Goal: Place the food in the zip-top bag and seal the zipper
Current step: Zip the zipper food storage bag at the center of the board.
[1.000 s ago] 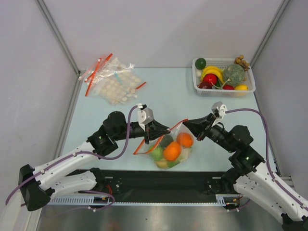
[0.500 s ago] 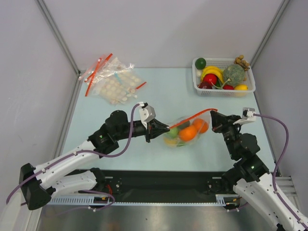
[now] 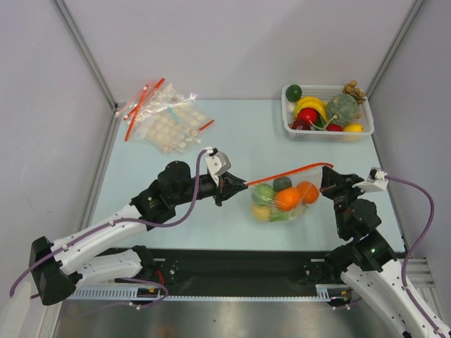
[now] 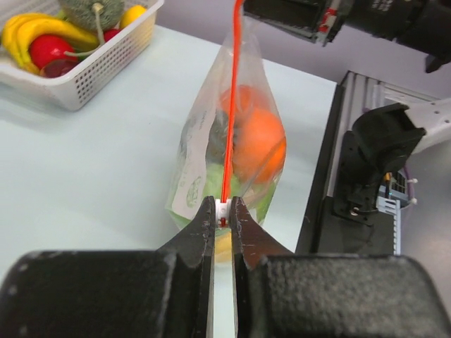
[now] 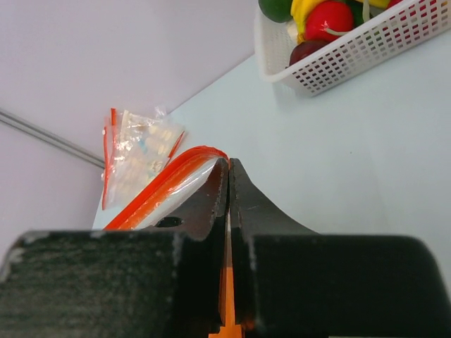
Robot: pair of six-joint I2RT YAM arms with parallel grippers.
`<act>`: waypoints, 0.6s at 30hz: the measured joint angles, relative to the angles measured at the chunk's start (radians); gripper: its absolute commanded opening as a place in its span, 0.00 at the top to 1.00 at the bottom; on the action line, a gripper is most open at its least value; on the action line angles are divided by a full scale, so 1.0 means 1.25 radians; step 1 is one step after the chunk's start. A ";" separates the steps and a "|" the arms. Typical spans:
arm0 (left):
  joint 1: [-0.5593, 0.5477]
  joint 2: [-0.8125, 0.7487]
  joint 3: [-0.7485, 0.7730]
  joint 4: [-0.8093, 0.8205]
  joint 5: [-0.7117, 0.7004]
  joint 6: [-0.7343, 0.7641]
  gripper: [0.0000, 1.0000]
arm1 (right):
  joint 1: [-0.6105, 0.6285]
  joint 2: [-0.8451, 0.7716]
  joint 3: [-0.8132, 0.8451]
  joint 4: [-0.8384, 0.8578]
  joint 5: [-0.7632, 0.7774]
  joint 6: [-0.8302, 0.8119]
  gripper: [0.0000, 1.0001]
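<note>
The clear zip-top bag (image 3: 299, 210) hangs between my two grippers above the table's front middle. Inside it sits the food: two oranges (image 3: 288, 199), green round pieces (image 3: 264, 191) and a yellow piece (image 3: 260, 211). Its red-orange zipper (image 3: 282, 174) is stretched in a taut line. My left gripper (image 3: 231, 184) is shut on the white slider (image 4: 223, 209) at the strip's left end. From there the zipper (image 4: 230, 105) runs straight away over the bag (image 4: 201, 151). At the strip's right end my right gripper (image 3: 324, 173) is shut on the zipper (image 5: 169, 179), with the right gripper (image 5: 228, 166) pinching it flat.
A white basket (image 3: 324, 87) of toy fruit stands at the back right, also seen as the basket (image 4: 91, 70) and the basket (image 5: 331, 74). Crinkled disc-dotted bags (image 3: 165, 120) lie at the back left. A black rail (image 3: 232, 271) runs along the front edge.
The right gripper has pulled its end of the zipper to the right, the bag and food have swung right with it, and the strip is now taut. The left gripper stayed about where it was.
</note>
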 measured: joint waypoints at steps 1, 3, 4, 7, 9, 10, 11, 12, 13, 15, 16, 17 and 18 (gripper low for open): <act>0.000 0.001 0.000 -0.003 -0.011 -0.001 0.94 | 0.000 0.001 0.000 -0.002 0.000 0.002 1.00; 0.000 0.004 0.000 -0.006 -0.035 -0.004 0.94 | 0.000 0.005 0.000 -0.002 -0.001 0.003 1.00; 0.000 0.005 0.000 -0.009 -0.048 -0.006 0.93 | 0.000 0.010 0.000 -0.002 -0.002 0.003 1.00; 0.000 0.005 0.000 -0.017 -0.079 -0.013 0.91 | 0.000 0.032 0.000 0.005 -0.010 0.001 1.00; 0.003 0.005 0.000 -0.020 -0.103 -0.022 0.90 | -0.001 0.050 0.000 0.011 -0.016 -0.001 1.00; 0.006 0.004 0.000 -0.022 -0.116 -0.028 0.89 | -0.001 0.060 0.000 0.013 -0.020 -0.003 1.00; 0.010 0.003 0.000 -0.023 -0.127 -0.034 0.89 | -0.002 0.070 0.000 0.014 -0.025 -0.003 1.00; 0.016 0.001 0.000 -0.025 -0.135 -0.042 0.88 | -0.002 0.079 0.000 0.018 -0.032 -0.003 0.98; 0.023 -0.002 -0.001 -0.026 -0.146 -0.048 0.85 | -0.002 0.087 0.000 0.022 -0.040 -0.005 0.85; 0.032 -0.009 -0.003 -0.031 -0.170 -0.057 0.45 | -0.003 0.101 0.000 0.033 -0.048 -0.013 0.33; 0.036 -0.018 -0.006 -0.035 -0.187 -0.063 0.32 | -0.007 0.106 0.000 0.042 -0.045 -0.025 0.16; 0.041 -0.030 -0.011 -0.034 -0.210 -0.074 0.21 | -0.012 0.107 0.000 0.049 -0.046 -0.044 0.03; 0.045 -0.046 -0.018 -0.035 -0.230 -0.080 0.15 | -0.017 0.107 0.000 0.059 -0.049 -0.055 0.00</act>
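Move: The left fingers pinch the left end of the bag's red zipper, and the right fingers its far end. The food inside sits about 11 cm right of the left hand, roughly level fore and aft and 12 cm below. From the right hand, the same food is some 15 cm left, 5 cm back and 11 cm below. The produce basket stands about 25 cm straight ahead of the right hand and 12 cm lower. Forward about 5 cm and, increasingly, some 4 cm left, the left hand draws the zipper end along while turning roughly 20 degrees counter-clockwise, then opens its fingers and lets go. The right hand, still pinching the other end at first, eases about 2 cm forward, down and slightly left, then opens wide and frees it. ##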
